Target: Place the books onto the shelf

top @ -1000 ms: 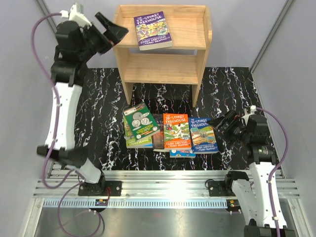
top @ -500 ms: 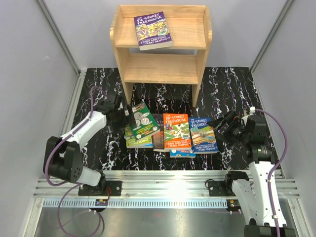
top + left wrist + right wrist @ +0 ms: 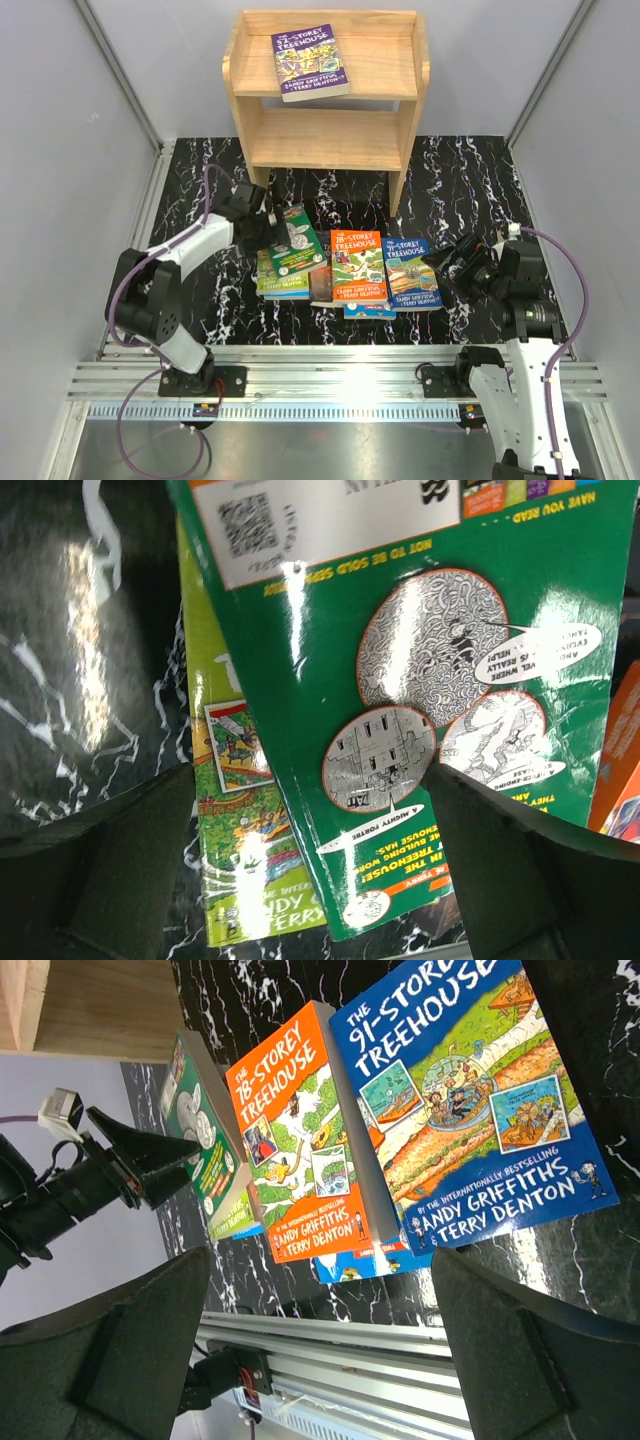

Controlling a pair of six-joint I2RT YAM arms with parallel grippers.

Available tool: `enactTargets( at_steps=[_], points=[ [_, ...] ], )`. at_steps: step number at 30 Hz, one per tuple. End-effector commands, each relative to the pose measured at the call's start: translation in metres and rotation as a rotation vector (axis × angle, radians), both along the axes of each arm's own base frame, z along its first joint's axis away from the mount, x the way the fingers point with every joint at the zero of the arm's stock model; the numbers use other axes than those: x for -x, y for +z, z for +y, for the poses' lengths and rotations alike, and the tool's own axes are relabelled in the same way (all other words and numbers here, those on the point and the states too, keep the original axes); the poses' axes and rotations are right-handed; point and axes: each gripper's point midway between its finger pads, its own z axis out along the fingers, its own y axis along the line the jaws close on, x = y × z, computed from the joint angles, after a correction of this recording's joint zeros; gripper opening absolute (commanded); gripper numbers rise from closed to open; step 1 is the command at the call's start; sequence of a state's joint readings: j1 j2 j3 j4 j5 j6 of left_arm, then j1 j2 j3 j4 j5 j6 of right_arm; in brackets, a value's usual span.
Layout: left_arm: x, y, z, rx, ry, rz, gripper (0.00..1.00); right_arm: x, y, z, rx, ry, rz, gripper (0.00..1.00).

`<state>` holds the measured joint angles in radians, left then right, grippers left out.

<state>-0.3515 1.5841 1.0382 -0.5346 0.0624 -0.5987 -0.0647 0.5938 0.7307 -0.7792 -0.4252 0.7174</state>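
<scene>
The light wooden shelf (image 3: 240, 95) stands at the back with a purple book (image 3: 309, 62) flat on its top board. The other books lie in a loose pile on the black marbled mat. A green back cover (image 3: 293, 240) (image 3: 420, 680) tops a lime-green book (image 3: 240, 810). Beside them lie the orange "78-Storey" (image 3: 358, 265) (image 3: 300, 1150) and the blue "91-Storey" (image 3: 410, 272) (image 3: 470, 1110). My left gripper (image 3: 264, 222) (image 3: 320, 880) hovers open over the green book's left edge, one finger on each side. My right gripper (image 3: 456, 262) (image 3: 320, 1350) is open just right of the blue book, holding nothing.
The shelf's lower tier (image 3: 325, 138) is bare. Another blue book (image 3: 368, 310) pokes out from under the orange one. Grey walls close in left and right, and the aluminium rail (image 3: 330, 375) runs along the near edge.
The left arm swung down from beside the shelf top to the green book and edged closer to it. The right gripper sank slightly. Both grippers stayed open.
</scene>
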Motion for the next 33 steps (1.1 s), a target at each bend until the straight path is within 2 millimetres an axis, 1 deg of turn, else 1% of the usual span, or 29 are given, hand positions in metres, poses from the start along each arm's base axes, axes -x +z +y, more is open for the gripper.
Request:
enactTargets(
  at_steps=[1, 3, 4, 5, 6, 7, 8, 9, 10, 11, 13, 14, 15, 17, 18, 19, 21, 22, 23, 24, 25, 27, 28, 29, 30, 31, 33],
  points=[
    [0.003, -0.029, 0.006, -0.097, -0.009, 0.084, 0.99, 0.002, 0.015, -0.005, 0.045, -0.01, -0.04, 1.0],
    [0.008, -0.045, 0.016, -0.147, 0.0, 0.116, 0.99, 0.003, 0.014, -0.006, 0.049, -0.014, -0.037, 1.0],
    [0.013, -0.052, 0.017, -0.148, -0.007, 0.135, 0.99, 0.004, 0.014, -0.007, 0.051, -0.014, -0.036, 1.0],
    [0.02, -0.063, 0.019, -0.138, -0.013, 0.153, 0.99, 0.004, 0.013, -0.007, 0.054, -0.018, -0.03, 1.0],
    [0.022, -0.067, 0.021, -0.109, -0.006, 0.165, 0.99, 0.005, 0.012, -0.007, 0.055, -0.019, -0.03, 1.0],
    [0.024, -0.071, 0.023, -0.085, 0.0, 0.172, 0.94, 0.005, 0.012, -0.008, 0.056, -0.022, -0.028, 1.0],
    [0.032, -0.079, 0.021, -0.031, -0.004, 0.186, 0.88, 0.005, 0.011, -0.008, 0.058, -0.024, -0.027, 1.0],
    [0.03, -0.081, 0.03, -0.01, 0.025, 0.188, 0.79, 0.005, 0.011, -0.008, 0.058, -0.026, -0.026, 1.0],
    [0.032, -0.083, 0.029, 0.022, 0.013, 0.187, 0.69, 0.006, 0.01, -0.008, 0.058, -0.026, -0.023, 1.0],
    [0.029, -0.082, 0.028, 0.047, 0.01, 0.166, 0.56, 0.005, 0.009, -0.009, 0.057, -0.028, -0.021, 1.0],
    [0.031, -0.081, 0.029, 0.057, 0.003, 0.166, 0.45, 0.005, 0.006, -0.009, 0.058, -0.029, -0.015, 1.0],
    [0.032, -0.08, 0.029, 0.059, -0.002, 0.167, 0.33, 0.005, 0.004, -0.009, 0.054, -0.031, -0.005, 1.0],
    [0.029, -0.078, 0.029, 0.064, -0.004, 0.163, 0.25, 0.005, 0.004, -0.009, 0.052, -0.033, -0.006, 1.0],
    [0.03, -0.075, 0.031, 0.069, -0.007, 0.171, 0.13, 0.004, 0.003, -0.008, 0.047, -0.031, 0.0, 1.0],
    [0.029, -0.072, 0.033, 0.078, 0.002, 0.17, 0.0, 0.004, 0.003, -0.008, 0.046, -0.032, -0.001, 1.0],
    [0.029, -0.069, 0.035, 0.083, 0.008, 0.169, 0.0, 0.003, 0.003, -0.008, 0.044, -0.032, -0.002, 1.0],
    [0.028, -0.057, 0.042, 0.063, 0.025, 0.151, 0.0, 0.003, 0.003, -0.008, 0.042, -0.033, -0.003, 1.0],
    [0.021, -0.041, 0.043, 0.055, 0.014, 0.102, 0.0, 0.003, 0.004, -0.007, 0.042, -0.031, -0.005, 1.0],
    [0.024, -0.034, 0.051, 0.021, 0.023, 0.102, 0.0, 0.003, 0.004, -0.007, 0.041, -0.028, -0.007, 1.0],
    [0.021, -0.024, 0.053, 0.004, 0.025, 0.079, 0.0, 0.003, 0.005, -0.006, 0.037, -0.027, -0.008, 1.0],
    [0.019, -0.004, 0.058, -0.014, 0.028, 0.043, 0.0, 0.002, 0.005, -0.006, 0.033, -0.025, -0.009, 1.0],
    [0.015, 0.017, 0.065, -0.049, 0.041, -0.01, 0.0, 0.001, 0.006, -0.004, 0.017, -0.021, -0.01, 1.0],
    [0.017, 0.033, 0.068, -0.059, 0.041, -0.039, 0.0, -0.001, 0.006, -0.002, 0.009, -0.018, -0.012, 1.0],
    [0.011, 0.05, 0.069, -0.06, 0.047, -0.082, 0.0, -0.002, 0.009, -0.001, -0.003, -0.017, -0.019, 1.0],
    [0.01, 0.06, 0.069, -0.056, 0.046, -0.107, 0.0, -0.004, 0.009, 0.001, -0.013, -0.011, -0.017, 1.0],
    [0.012, 0.076, 0.069, -0.049, 0.047, -0.142, 0.0, -0.007, 0.014, 0.002, -0.025, -0.005, -0.038, 1.0],
    [0.009, 0.102, 0.065, -0.02, 0.037, -0.2, 0.0, -0.012, 0.021, 0.012, -0.074, 0.04, -0.045, 1.0]
  ],
)
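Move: The green book lies just under the open left hand, its middle about 5 cm to the right, 2 cm ahead and 3 cm below. The yellow-green book peeks out beneath it, some 2 cm right and 5 cm back of the hand. The dark book is about 9 cm right and 6 cm back, the orange book 17 cm right and 6 cm back. From the right hand, the green book is roughly 27 cm left, 3 cm ahead and 16 cm below. Left hand reaches some 4 cm forward, pinches the green book's spine edge, then draws up, back and left. ##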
